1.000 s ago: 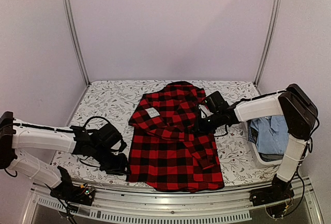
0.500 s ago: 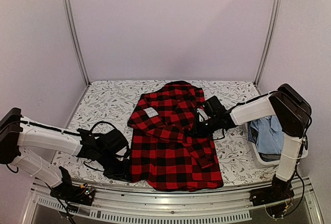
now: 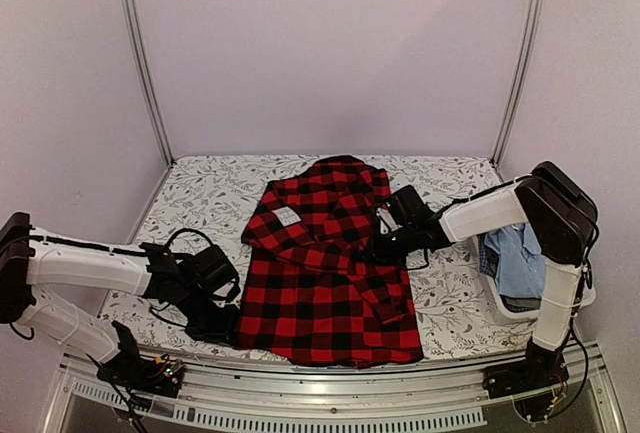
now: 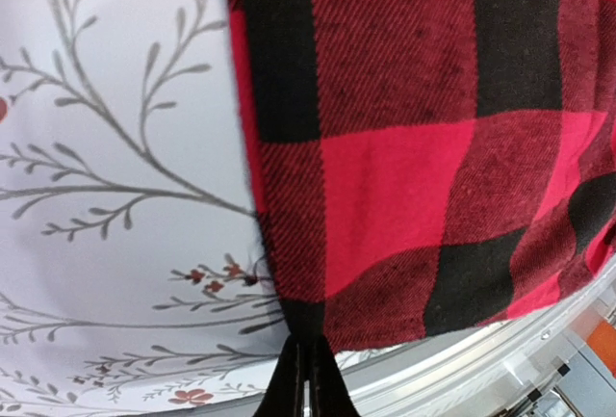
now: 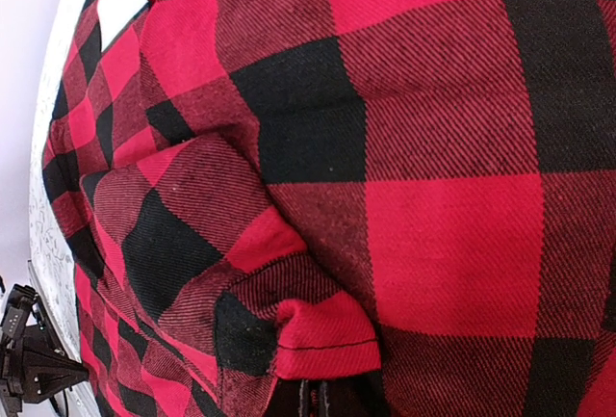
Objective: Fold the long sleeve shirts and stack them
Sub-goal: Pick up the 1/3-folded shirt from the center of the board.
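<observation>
One long sleeve shirt [image 3: 325, 273], red-and-black check, lies spread in the middle of the flowered table, collar toward the back. My left gripper [image 3: 232, 328] sits low at the shirt's near-left hem corner. In the left wrist view its fingertips [image 4: 306, 378] are shut on that corner of the check cloth [image 4: 404, 147]. My right gripper [image 3: 383, 245] rests on the shirt's right side, level with the sleeve. In the right wrist view it [image 5: 322, 403] is shut on the cuff end of a folded-over sleeve of the same shirt.
A white basket [image 3: 500, 305] holding a blue garment [image 3: 522, 256] stands at the table's right edge, behind my right arm. A metal rail [image 3: 330, 408] runs along the near edge. Pale walls and two upright posts close in the back.
My left gripper has slid in to the shirt's near-left corner and shut on it. The shirt's lower part has shifted slightly left. The right gripper has kept its grip.
</observation>
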Robot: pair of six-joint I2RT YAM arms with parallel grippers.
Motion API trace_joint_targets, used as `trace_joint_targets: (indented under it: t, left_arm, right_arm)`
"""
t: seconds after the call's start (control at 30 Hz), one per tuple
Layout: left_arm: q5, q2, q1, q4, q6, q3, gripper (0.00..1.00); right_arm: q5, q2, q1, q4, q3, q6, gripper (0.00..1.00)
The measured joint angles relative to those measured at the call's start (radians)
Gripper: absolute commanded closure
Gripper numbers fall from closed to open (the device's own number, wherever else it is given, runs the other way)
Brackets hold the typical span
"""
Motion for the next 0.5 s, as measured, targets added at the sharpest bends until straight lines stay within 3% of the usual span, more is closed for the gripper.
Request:
trace_joint_targets:
  t: [0.17,0.5]
  left_arm:
    - [-0.008,-0.024,0.003,-0.042,0.018,0.010,1.00]
    - [0.000,-0.040,-0.009,-0.082,0.060,0.110,1.00]
  right_arm:
    - [0.023,-0.018,0.005,-0.129,0.091,-0.021,1.00]
    - [0.096,-0.095,0.005,-0.312,0.532,-0.166,1.00]
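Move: The shirt is already pinched in both shut grippers, the near left hem corner in the left, a folded-over sleeve end in the right. Its middle lies about 9 cm to the right hand's left and 4 cm back, and some 21 cm right and 16 cm ahead of the left hand. The other cuff lies 14 cm back and 5 cm right of the right hand, the white patch 10 cm ahead and 21 cm left of that hand, and the collar 27 cm ahead and 5 cm left. The sleeve end in the right gripper goes briskly upward off the shirt front, some 20 cm, and forward about 7 cm with a little left; that hand tips its fingertips forward and up by roughly 20 degrees. The near left hem corner, still pinched by the left hand, is raised about 3.5 cm, with a late shift rightward and slightly forward. Both grippers stay shut. ##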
